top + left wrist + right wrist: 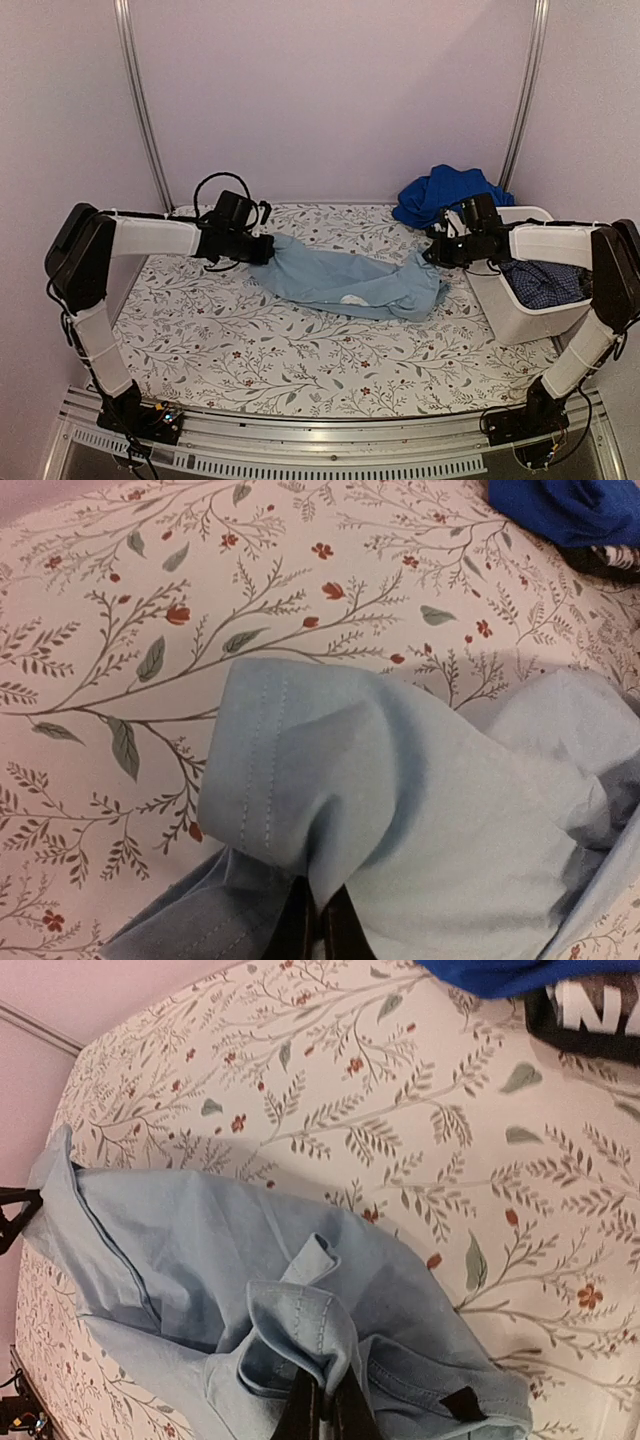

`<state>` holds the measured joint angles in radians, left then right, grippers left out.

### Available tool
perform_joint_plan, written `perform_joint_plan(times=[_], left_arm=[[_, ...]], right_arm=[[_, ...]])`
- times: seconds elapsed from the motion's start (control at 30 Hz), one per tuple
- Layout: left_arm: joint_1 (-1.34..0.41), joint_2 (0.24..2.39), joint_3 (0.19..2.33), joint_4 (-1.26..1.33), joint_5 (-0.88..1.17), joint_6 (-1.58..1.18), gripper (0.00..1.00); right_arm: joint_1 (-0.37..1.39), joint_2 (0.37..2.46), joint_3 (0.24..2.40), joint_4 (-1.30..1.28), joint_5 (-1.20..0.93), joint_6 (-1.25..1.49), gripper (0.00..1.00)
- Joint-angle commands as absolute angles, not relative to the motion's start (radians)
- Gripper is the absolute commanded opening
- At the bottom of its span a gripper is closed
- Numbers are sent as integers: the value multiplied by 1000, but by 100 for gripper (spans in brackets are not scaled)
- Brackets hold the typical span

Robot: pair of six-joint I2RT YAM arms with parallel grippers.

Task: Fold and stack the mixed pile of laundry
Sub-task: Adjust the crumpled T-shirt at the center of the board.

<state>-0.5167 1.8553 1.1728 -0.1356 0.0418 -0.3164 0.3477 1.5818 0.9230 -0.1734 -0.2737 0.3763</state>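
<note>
A large pale blue garment [345, 283] lies stretched across the middle of the flowered table cover. My left gripper [268, 249] is shut on its left end, the stitched hem [255, 770] bunched up over the black fingers [345, 935]. At the garment's right end my right gripper [436, 254] is shut on a folded seam [320, 1325], fingers [350, 1415] pinching the cloth. A royal blue garment [448, 193] lies heaped at the back right. A dark blue small-check garment [543, 283] sits in the white tub.
The white plastic tub [510, 315] stands at the right edge, under the right arm. A dark printed garment [590, 1015] lies beside the royal blue one. Metal frame posts [140, 100] rise at the back corners. The patterned table cover [260, 350] is bare in front.
</note>
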Motion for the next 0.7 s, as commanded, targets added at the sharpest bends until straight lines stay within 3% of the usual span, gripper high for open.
perform_joint_plan(times=[0.0, 0.27, 0.3, 0.33, 0.47, 0.67], left_arm=[[-555, 1717, 1090, -31, -46, -206, 0], [-869, 1334, 588, 119, -333, -174, 0], [-906, 1315, 554, 123, -370, -186, 5], [-944, 1304, 527, 124, -402, -197, 10], [-1016, 1285, 512, 47, -468, -320, 58], [-967, 1131, 468, 114, -336, -362, 90]], right_arm=[[318, 1636, 1081, -165, -304, 278, 0], [319, 1381, 846, -188, -326, 299, 0], [319, 1342, 804, -185, -352, 306, 0], [321, 1324, 766, -179, -374, 321, 0], [338, 1274, 643, -162, -419, 360, 0], [340, 1264, 558, -148, -412, 368, 0]])
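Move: The left hand grips the light-blue T-shirt's left end, with the bare board it goes to some 19 cm straight back and 7 cm below; the shirt's middle lies about 17 cm right and 5 cm back of this hand. The right hand holds the other end, the shirt's middle roughly 17 cm to its left, 4 cm back and 9 cm below. From the right hand, the blue pile is some 15 cm ahead and 4 cm right, the white bin's middle 20 cm right and 4 cm back. Still pinching the T-shirt's left end, the left hand lifts it about 4 cm, sweeps it back some 19 cm towards its base while sinking again, and opens wide to let go, fingers tipping up. The right hand keeps its pinch on the right end, rising about 5 cm and going 4 cm forward towards the blue pile, then pulling back some 13 cm and down. ##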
